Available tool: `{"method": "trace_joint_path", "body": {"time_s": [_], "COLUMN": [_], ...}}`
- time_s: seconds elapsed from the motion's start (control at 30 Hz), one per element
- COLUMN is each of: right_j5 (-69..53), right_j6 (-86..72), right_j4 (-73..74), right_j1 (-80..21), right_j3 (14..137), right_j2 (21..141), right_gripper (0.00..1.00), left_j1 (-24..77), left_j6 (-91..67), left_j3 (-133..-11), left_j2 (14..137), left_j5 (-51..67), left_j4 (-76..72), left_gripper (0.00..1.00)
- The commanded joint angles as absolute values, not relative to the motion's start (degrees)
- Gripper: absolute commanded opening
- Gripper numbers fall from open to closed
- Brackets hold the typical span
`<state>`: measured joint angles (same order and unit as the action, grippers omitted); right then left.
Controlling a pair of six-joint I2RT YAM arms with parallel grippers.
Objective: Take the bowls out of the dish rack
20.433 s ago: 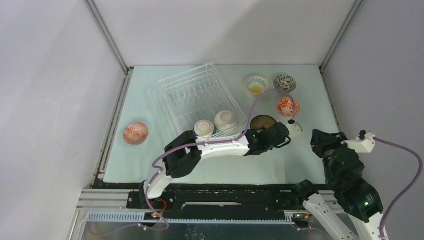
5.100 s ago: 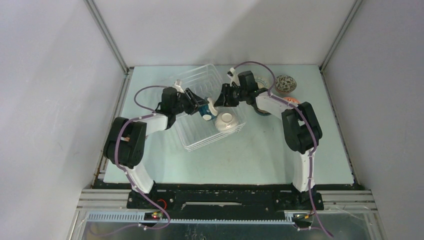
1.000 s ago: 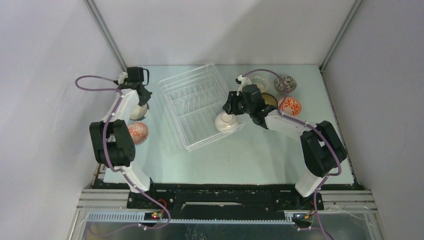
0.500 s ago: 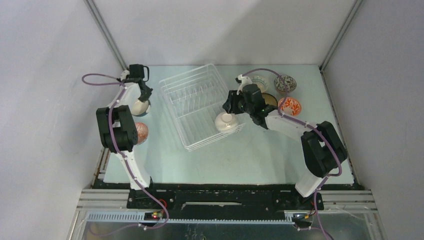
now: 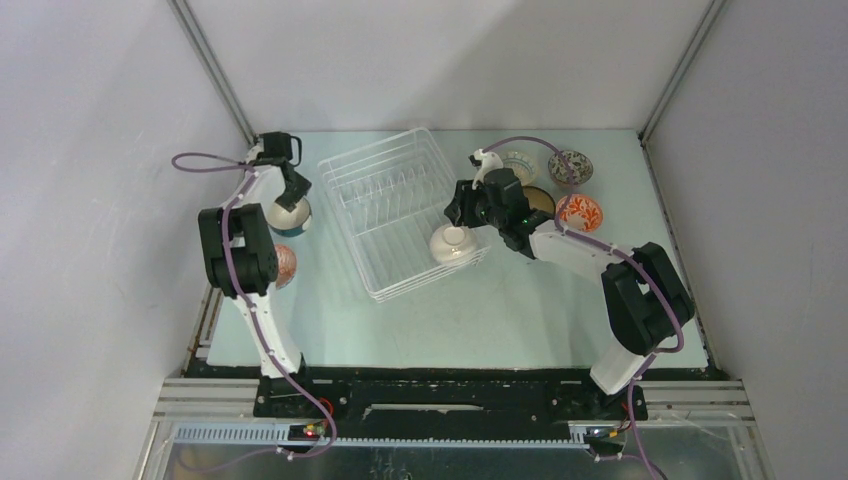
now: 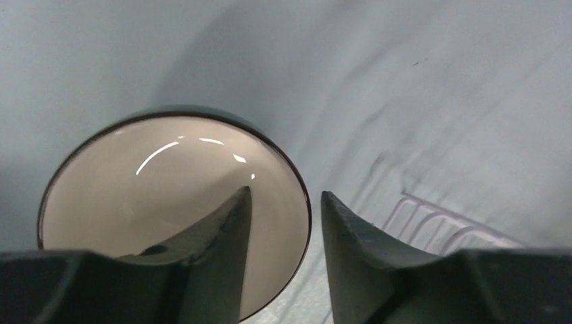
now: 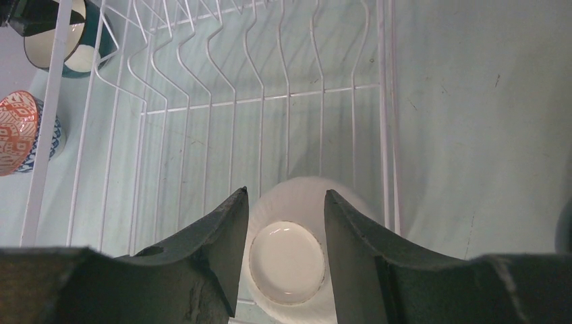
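Note:
The white wire dish rack (image 5: 385,195) holds one upside-down white bowl (image 5: 452,243) at its near right corner. My right gripper (image 5: 463,214) hovers open just above it; in the right wrist view the bowl's foot (image 7: 289,260) shows between my fingers (image 7: 229,219). My left gripper (image 5: 293,196) is at the table's left, open astride the rim of an upright dark teal bowl (image 5: 290,214) with a cream inside (image 6: 155,196). One finger is inside that bowl, the other outside. A red-patterned bowl (image 5: 285,262) lies nearer, partly behind the left arm.
Several bowls stand right of the rack: a yellow-centred one (image 5: 521,160), a speckled one (image 5: 571,165), a red-patterned one (image 5: 581,212) and a dark one (image 5: 541,200). A rack corner (image 6: 438,223) shows beside the left gripper. The side walls are close.
The left gripper has opened off the teal bowl's rim after carrying it far leftward; the bowl now sits on the table. The right arm has moved leftward and down.

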<state>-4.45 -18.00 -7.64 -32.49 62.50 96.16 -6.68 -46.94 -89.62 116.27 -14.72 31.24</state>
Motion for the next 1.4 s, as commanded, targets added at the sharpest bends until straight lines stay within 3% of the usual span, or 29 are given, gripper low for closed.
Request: {"method": "trace_joint_path", "body": {"time_s": [0.0,0.3,0.63,1.03,1.37], "right_j5": [-3.3,-2.84,1.71,9.39,12.54], "right_j6": [-16.61,-15.59,-12.79,-12.49,-13.0], "right_j4": [-9.67,-9.74,-8.79,1.52,10.61], "right_j1": [-32.87,-33.71,-36.06,-39.86,-40.98], "right_j3": [62.31,62.4,62.39,62.37,63.22], "right_j2": [95.46,95.39,93.4,89.74,88.25], "right_gripper": [0.54,0.55,0.58,0.56,0.48], "left_j1": [-7.12,-7.13,-2.99,8.33,12.48], "left_j6": [-48.16,-47.54,-46.87,-40.72,-35.2], "left_j3": [-93.61,-89.49,-72.48,-53.51,-44.69], "left_j2": [115.08,105.66,84.83,58.37,50.04], "left_j5": [-14.82,-15.15,-11.22,4.13,10.53], "left_j4": [29.8,29.05,24.81,13.58,12.74], "left_gripper": [0.54,0.6,0.67,0.69,0.72]}}
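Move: The last white bowl in the rack lies about 37 cm to my left hand's right, some 11 cm back and 2 cm lower. The teal bowl I have just set down is about 4 cm back and 1 cm left, its rim between my open fingers; the red-patterned bowl is 16 cm straight back. From my right hand the white bowl is about 10 cm below, 3 cm back and 1 cm left; the brown bowl is 18 cm right, 9 cm ahead. I spread my left fingers wider and lift them straight up off the teal bowl's rim, then sweep back and to the right, still climbing, to the rack's near-left side: nearly 20 cm each way. On the way I tip the fingers up and swing them clockwise, some 40 degrees, to face the white bowl. My right hand, open above that bowl, slides back about 4 cm, rolling its left side down some 15 degrees. ##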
